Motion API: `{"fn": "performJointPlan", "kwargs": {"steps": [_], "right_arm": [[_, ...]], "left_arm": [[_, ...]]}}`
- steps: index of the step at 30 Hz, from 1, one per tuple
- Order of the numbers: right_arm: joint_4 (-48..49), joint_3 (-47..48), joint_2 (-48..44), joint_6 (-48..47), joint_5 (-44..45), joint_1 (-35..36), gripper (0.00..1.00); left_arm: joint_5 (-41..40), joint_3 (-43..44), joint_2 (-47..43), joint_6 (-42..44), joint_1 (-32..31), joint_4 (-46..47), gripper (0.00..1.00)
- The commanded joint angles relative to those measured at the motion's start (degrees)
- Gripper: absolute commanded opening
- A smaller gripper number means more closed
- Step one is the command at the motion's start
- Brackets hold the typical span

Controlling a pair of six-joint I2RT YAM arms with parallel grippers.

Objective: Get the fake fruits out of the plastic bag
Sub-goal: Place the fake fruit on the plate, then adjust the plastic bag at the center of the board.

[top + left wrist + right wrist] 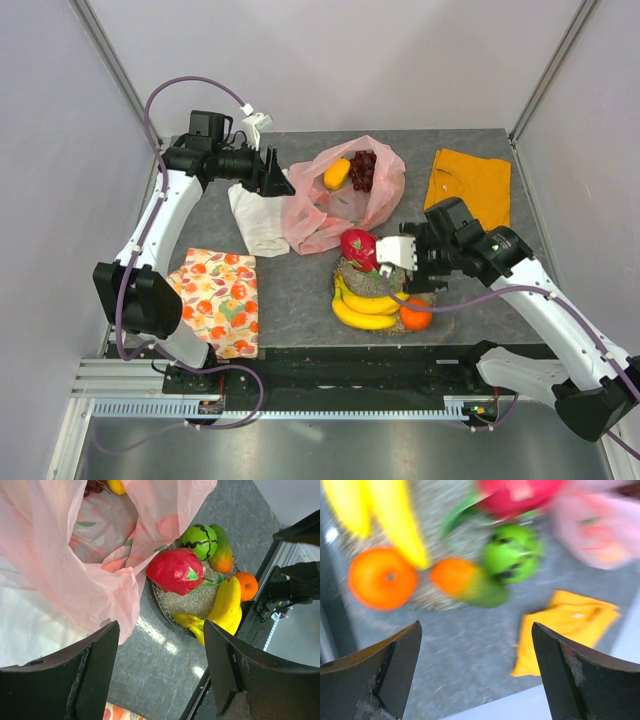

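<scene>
The pink plastic bag [335,205] lies open at the table's middle back, with a yellow fruit [337,173] and dark grapes [363,168] inside. In front of it the glittery dish [194,607] holds a dragon fruit [358,247], a banana bunch [365,305], an orange [415,315], a green round fruit [200,541] and a mango [222,555]. My left gripper [285,185] hangs open by the bag's left edge, nothing between its fingers [95,665]. Over the dish's right side, my right gripper [398,255] is open and empty; its view is blurred.
A white cloth [255,225] lies under the bag's left side. A fruit-patterned cloth [220,300] covers the front left corner. An orange-yellow cloth [468,185] sits at the back right. Grey walls close in the table on three sides.
</scene>
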Motion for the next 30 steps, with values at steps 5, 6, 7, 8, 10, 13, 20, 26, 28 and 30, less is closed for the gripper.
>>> {"fn": "performJointPlan", "kwargs": {"steps": [5, 6, 7, 8, 10, 13, 20, 26, 28, 30], "right_arm": [[22.25, 14.09, 13.27, 24.12, -1.22, 0.11, 0.98], [23.92, 17.32, 15.56, 27.70, -0.96, 0.20, 0.97], [24.98, 18.74, 19.76, 29.65, -0.44, 0.03, 0.97], [26.03, 20.06, 21.80, 31.41, -0.35, -0.32, 0.96], [29.11, 23.58, 27.06, 36.95, -1.31, -1.55, 0.96], [32.98, 27.62, 32.96, 42.13, -1.31, -2.61, 0.96], [35.80, 32.56, 43.87, 40.40, 12.03, -3.23, 0.95], [34.05, 29.76, 46.96, 33.65, 19.16, -7.00, 0.95], [32.73, 28.87, 47.22, 32.05, 21.70, -7.79, 0.95], [30.88, 27.55, 47.49, 31.08, 22.59, -8.93, 0.94]], "left_arm": [[-0.36, 0.30, -0.33, -0.38, -1.80, 1.13, 0.73], [-0.01, 0.39, -0.51, -0.02, -2.93, 1.04, 0.73], [0.09, 0.92, -0.34, 0.41, -4.08, 0.96, 0.73], [0.35, 1.53, 0.01, 2.07, -6.96, 0.78, 0.73], [0.52, 4.86, 2.47, 3.23, -9.96, 0.34, 0.73], [0.87, 11.36, 9.14, 2.27, -13.31, -0.01, 0.73], [-7.90, 19.65, 16.98, -0.11, -13.58, -1.42, 0.74], [-19.76, 15.16, 17.50, 2.52, -13.75, -2.29, 0.79], [-23.27, 15.51, 18.73, 2.97, -13.75, -3.17, 0.79], [-23.82, 15.77, 20.23, 3.40, -13.84, -4.32, 0.79]]}}
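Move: The plastic bag, mouth open, has its middle roughly 28 cm ahead of the right hand, 16 cm to its left and 11 cm lower. Inside it, the grapes lie about 39 cm ahead and 13 cm left, the yellow fruit 38 ahead and 19 left. On the plate, the watermelon is some 12 cm ahead and 5 left, the dragon fruit 12 ahead and 14 left. From the left hand the bag is about 14 cm ahead, 14 right and 20 below. The plastic bag draws both hands. The right, fingers wide open, leaves the plate and sweeps about 26 cm forward, first rising and veering left, then sinking and easing back right over the bag's right side, turning some 45 degrees clockwise. The open left hand swings right, then goes forward and down towards the bag, its fingers tipping downward. ##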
